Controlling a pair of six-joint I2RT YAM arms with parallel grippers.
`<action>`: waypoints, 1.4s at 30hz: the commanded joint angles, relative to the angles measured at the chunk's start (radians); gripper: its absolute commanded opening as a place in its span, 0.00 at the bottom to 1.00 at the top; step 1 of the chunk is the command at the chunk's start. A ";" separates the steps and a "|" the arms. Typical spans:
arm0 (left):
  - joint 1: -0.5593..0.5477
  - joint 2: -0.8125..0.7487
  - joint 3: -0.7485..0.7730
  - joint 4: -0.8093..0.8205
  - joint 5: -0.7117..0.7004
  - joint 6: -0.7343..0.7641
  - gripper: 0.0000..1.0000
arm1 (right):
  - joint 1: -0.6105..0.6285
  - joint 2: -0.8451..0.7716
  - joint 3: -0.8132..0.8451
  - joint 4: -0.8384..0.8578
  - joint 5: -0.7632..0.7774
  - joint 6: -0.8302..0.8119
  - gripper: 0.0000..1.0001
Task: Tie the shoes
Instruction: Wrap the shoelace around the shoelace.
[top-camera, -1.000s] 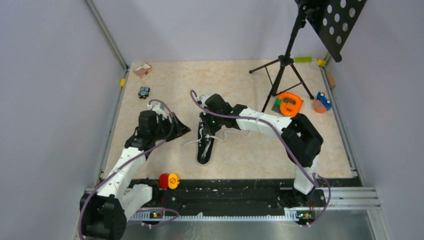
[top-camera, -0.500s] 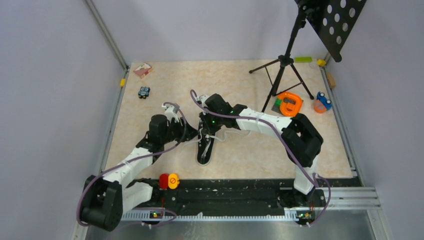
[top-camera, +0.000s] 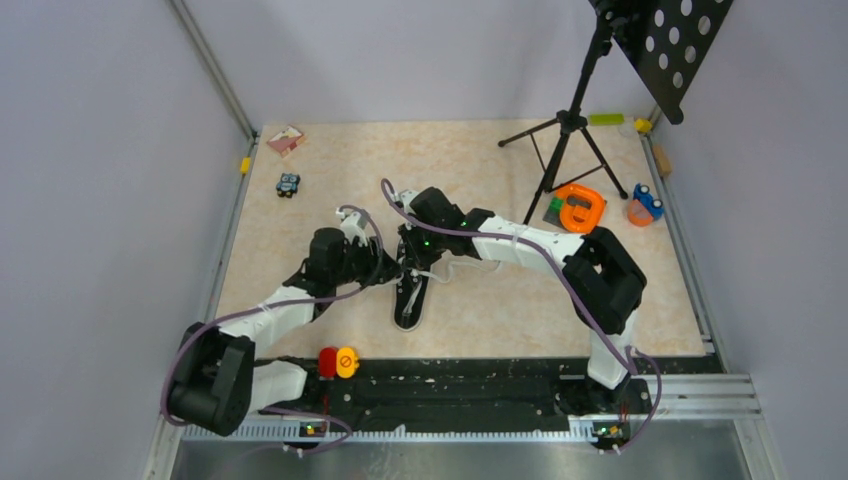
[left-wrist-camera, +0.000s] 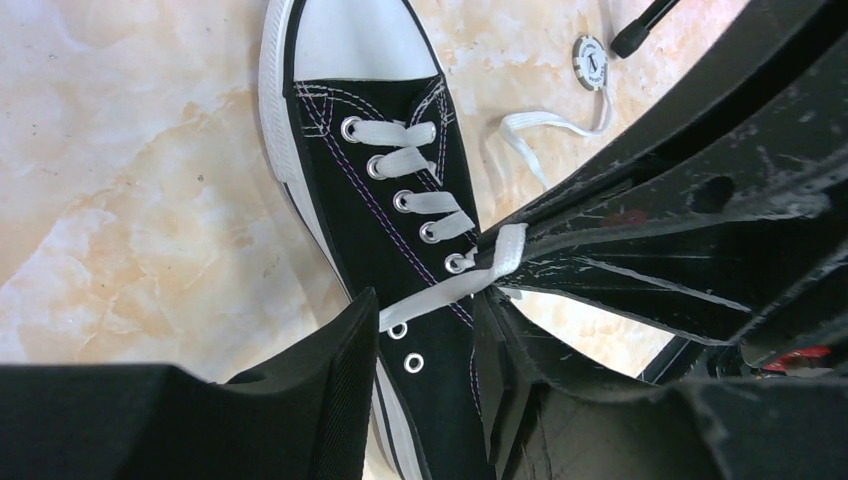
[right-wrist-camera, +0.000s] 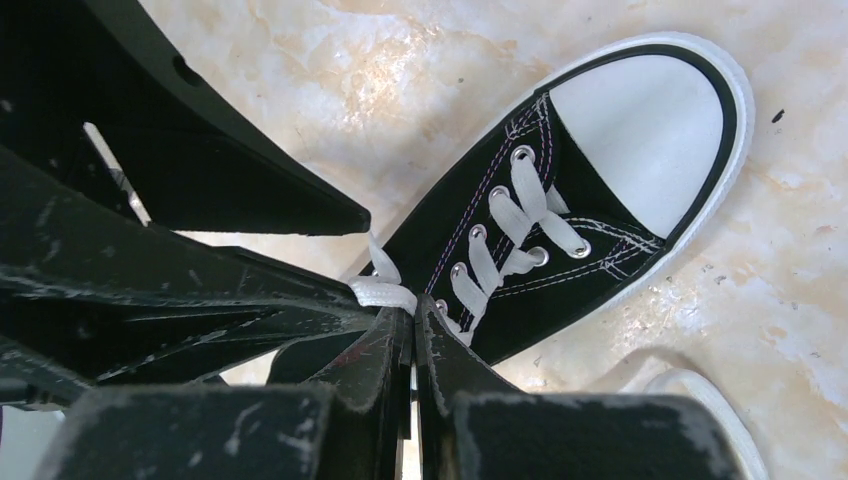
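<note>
The black shoe (top-camera: 409, 302) lies mid-table, its white toe cap (left-wrist-camera: 350, 40) away from the arms' bases. My right gripper (right-wrist-camera: 412, 315) is shut on a white lace (right-wrist-camera: 385, 293) just above the upper eyelets. That lace (left-wrist-camera: 445, 290) stretches taut from the right gripper's tip (left-wrist-camera: 500, 255) across the tongue. My left gripper (left-wrist-camera: 427, 310) sits low over the shoe's ankle end, jaws apart on either side of the taut strand, neither pad pressing it. In the top view the left gripper (top-camera: 388, 270) meets the right one (top-camera: 408, 252) over the shoe. Another lace end (left-wrist-camera: 530, 125) trails loose on the table.
A black tripod music stand (top-camera: 565, 130) rises at the back right. Beside it lie an orange tape holder (top-camera: 578, 208) and a blue toy (top-camera: 645, 205). A small toy car (top-camera: 288, 183) and a pink card (top-camera: 285, 138) sit back left. Red and yellow buttons (top-camera: 338, 362) mark the near edge.
My left arm has swung right from the table's left side up to the shoe, and its jaws have narrowed. The right gripper has held still on the lace.
</note>
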 joint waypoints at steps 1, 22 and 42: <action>-0.010 0.034 0.029 0.090 0.006 0.003 0.43 | -0.013 -0.016 0.041 0.036 -0.016 0.006 0.00; -0.024 0.075 0.079 -0.011 -0.011 -0.002 0.00 | -0.029 -0.052 0.012 0.044 0.010 0.021 0.26; -0.025 0.084 0.076 0.012 0.044 0.004 0.00 | -0.058 -0.040 -0.009 0.114 -0.007 0.078 0.35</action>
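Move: The lace strand to be gripped already lies between the left hand's open fingers, about 1 cm ahead, 1 cm to the right and 1 cm below; from the right hand it is some 2 cm to the left and level fore and aft. The shoe's middle is about 1 cm back, 3 cm right and 5 cm below the left hand, its toe cap 10 cm ahead and 2 cm right. The loose lace lies around 12 cm right of the right hand and 8 cm lower. The left fingers pinch the lace strand beside the right fingertips, closing fully while the hand eases about 1.5 cm right and slightly forward, then settles a little lower and keeps hold. Once it has shut, the still right hand opens to about a third, lets go of the lace and slips some 2 cm forward, away from the left hand, turning about 5 degrees clockwise. ##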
